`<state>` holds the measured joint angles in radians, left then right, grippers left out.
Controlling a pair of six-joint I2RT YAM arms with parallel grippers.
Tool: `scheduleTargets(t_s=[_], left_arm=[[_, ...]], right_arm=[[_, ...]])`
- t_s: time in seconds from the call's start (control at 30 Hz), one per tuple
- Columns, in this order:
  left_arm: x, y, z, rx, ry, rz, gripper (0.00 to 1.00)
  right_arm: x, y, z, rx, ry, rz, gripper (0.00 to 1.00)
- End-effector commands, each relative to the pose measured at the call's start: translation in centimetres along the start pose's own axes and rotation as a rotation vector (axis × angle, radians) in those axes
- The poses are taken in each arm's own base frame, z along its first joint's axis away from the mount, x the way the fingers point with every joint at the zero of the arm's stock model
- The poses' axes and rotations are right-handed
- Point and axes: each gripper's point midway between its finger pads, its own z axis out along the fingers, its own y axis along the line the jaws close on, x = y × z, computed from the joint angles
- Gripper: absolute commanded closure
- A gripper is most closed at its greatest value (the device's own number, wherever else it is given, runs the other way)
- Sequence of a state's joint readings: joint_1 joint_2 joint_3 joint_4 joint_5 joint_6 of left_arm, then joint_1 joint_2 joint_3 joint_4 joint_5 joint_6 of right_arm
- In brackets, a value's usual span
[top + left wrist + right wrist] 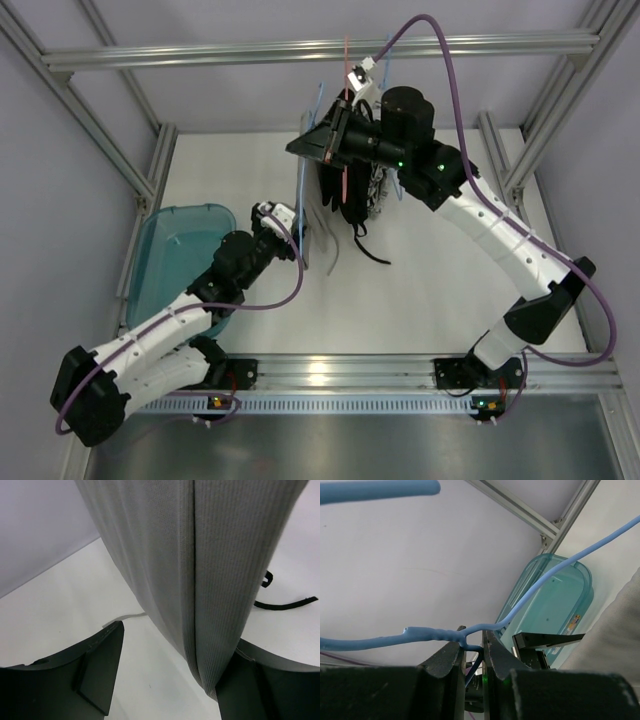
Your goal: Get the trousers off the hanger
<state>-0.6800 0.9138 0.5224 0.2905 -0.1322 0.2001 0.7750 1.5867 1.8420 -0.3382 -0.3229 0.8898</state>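
Observation:
The trousers [308,215] hang edge-on as a light grey strip from the light blue wire hanger [319,100]. In the left wrist view the grey ribbed trousers [210,580] hang between my left gripper's [177,645] wide-open jaws and touch the right finger [260,680]. A pale drawstring [125,617] lies on the table. My left gripper [290,225] is beside the cloth's lower part. My right gripper [325,145] is high up, its jaws [472,641] shut on the hanger's wire [435,634] at the twisted neck. The trousers' edge shows at the right [620,640].
A black garment [350,205] with black strings [285,604], a patterned garment [377,190] and a red-orange hanger [347,60] hang just right of the trousers. A teal bin [180,250] stands at the table's left, also in the right wrist view [555,600]. Aluminium frame rail [300,48] overhead.

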Motion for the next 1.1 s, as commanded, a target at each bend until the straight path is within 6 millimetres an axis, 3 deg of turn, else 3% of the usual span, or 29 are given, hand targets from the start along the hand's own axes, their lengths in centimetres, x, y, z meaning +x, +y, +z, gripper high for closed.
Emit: scheduleTargets(t_s=[0.0, 0.1, 0.17, 0.2, 0.3, 0.33, 0.4, 0.43, 0.53, 0.7, 0.73, 0.8, 0.83, 0.9, 0.93, 1.07], left_arm=[[-1.7, 1.1, 0.3, -0.056, -0.070, 0.007, 0.28], [-1.9, 1.0, 0.4, -0.052, -0.076, -0.009, 0.25], [-2.1, 0.4, 0.5, -0.021, -0.085, -0.017, 0.32], [-2.1, 0.3, 0.5, -0.015, -0.083, -0.020, 0.46], [-2.3, 0.5, 0.7, -0.026, -0.075, -0.018, 0.64], [-2.6, 0.7, 0.6, -0.031, -0.077, -0.020, 0.78], [-3.7, 0.8, 0.4, -0.031, -0.093, -0.034, 0.89], [-4.2, 0.9, 0.2, -0.025, -0.091, -0.041, 1.00], [-5.4, 1.2, -0.2, -0.027, -0.086, -0.082, 1.00], [-10.9, 3.0, -1.3, -0.043, -0.164, -0.163, 1.00], [-13.0, 3.5, -1.7, -0.046, -0.204, -0.165, 1.00], [-14.7, 4.2, -2.0, -0.055, -0.231, -0.167, 1.00], [-16.7, 4.7, -2.5, -0.061, -0.270, -0.177, 1.00], [-17.8, 5.1, -2.6, -0.064, -0.280, -0.189, 1.00], [-19.5, 5.4, -3.0, -0.065, -0.311, -0.207, 1.00], [-23.3, 6.3, -3.3, -0.074, -0.368, -0.264, 1.00]], right_arm=[[-3.6, 6.5, -3.6, -0.172, -0.129, -0.090, 1.00], [-3.6, 6.7, -3.8, -0.186, -0.125, -0.086, 1.00], [-3.4, 6.8, -3.9, -0.200, -0.116, -0.082, 1.00], [-3.3, 6.9, -3.9, -0.205, -0.113, -0.085, 1.00], [-3.4, 6.6, -3.9, -0.194, -0.117, -0.093, 1.00], [-3.4, 6.4, -4.0, -0.188, -0.117, -0.093, 1.00], [-3.4, 6.2, -4.2, -0.186, -0.117, -0.093, 1.00], [-3.4, 5.7, -4.1, -0.179, -0.115, -0.092, 1.00], [-3.1, 4.8, -4.0, -0.170, -0.103, -0.097, 1.00], [-1.4, 1.4, -3.6, -0.121, -0.053, -0.096, 1.00], [-1.3, 0.9, -3.7, -0.116, -0.050, -0.095, 1.00], [-0.6, 0.0, -3.6, -0.109, -0.034, -0.092, 1.00], [-0.5, -0.1, -3.7, -0.111, -0.032, -0.095, 1.00], [0.0, -0.7, -3.4, -0.111, -0.020, -0.093, 1.00], [0.1, -0.8, -3.4, -0.113, -0.016, -0.094, 1.00], [1.0, -1.9, -3.1, -0.099, 0.008, -0.103, 1.00]])
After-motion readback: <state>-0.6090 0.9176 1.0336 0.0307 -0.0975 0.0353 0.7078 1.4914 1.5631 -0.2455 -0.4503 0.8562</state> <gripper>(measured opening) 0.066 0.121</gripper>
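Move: The lower near edge of the grey trousers hangs between the left gripper's open fingers, about 1 cm ahead and 2 cm right of the finger centre. The neck of the blue hanger carrying them is some 22 cm above the left hand, 3 cm ahead and 3 cm right, pinched in the right gripper. The black garment hangs about 10 cm ahead, 12 cm right and 10 cm up. From the right hand, that trouser edge lies about 22 cm below, 2 cm back and 1 cm left. Hold the left gripper in place and shut its fingers on the trousers' lower edge, then lift that pinched cloth about 19 cm nearly straight up towards the held hanger, rolling the hand some 15 degrees so its left side dips. Keep the right gripper shut on the hanger's neck, let it rise slightly, then lower it to end about 6 cm down and a little right. ##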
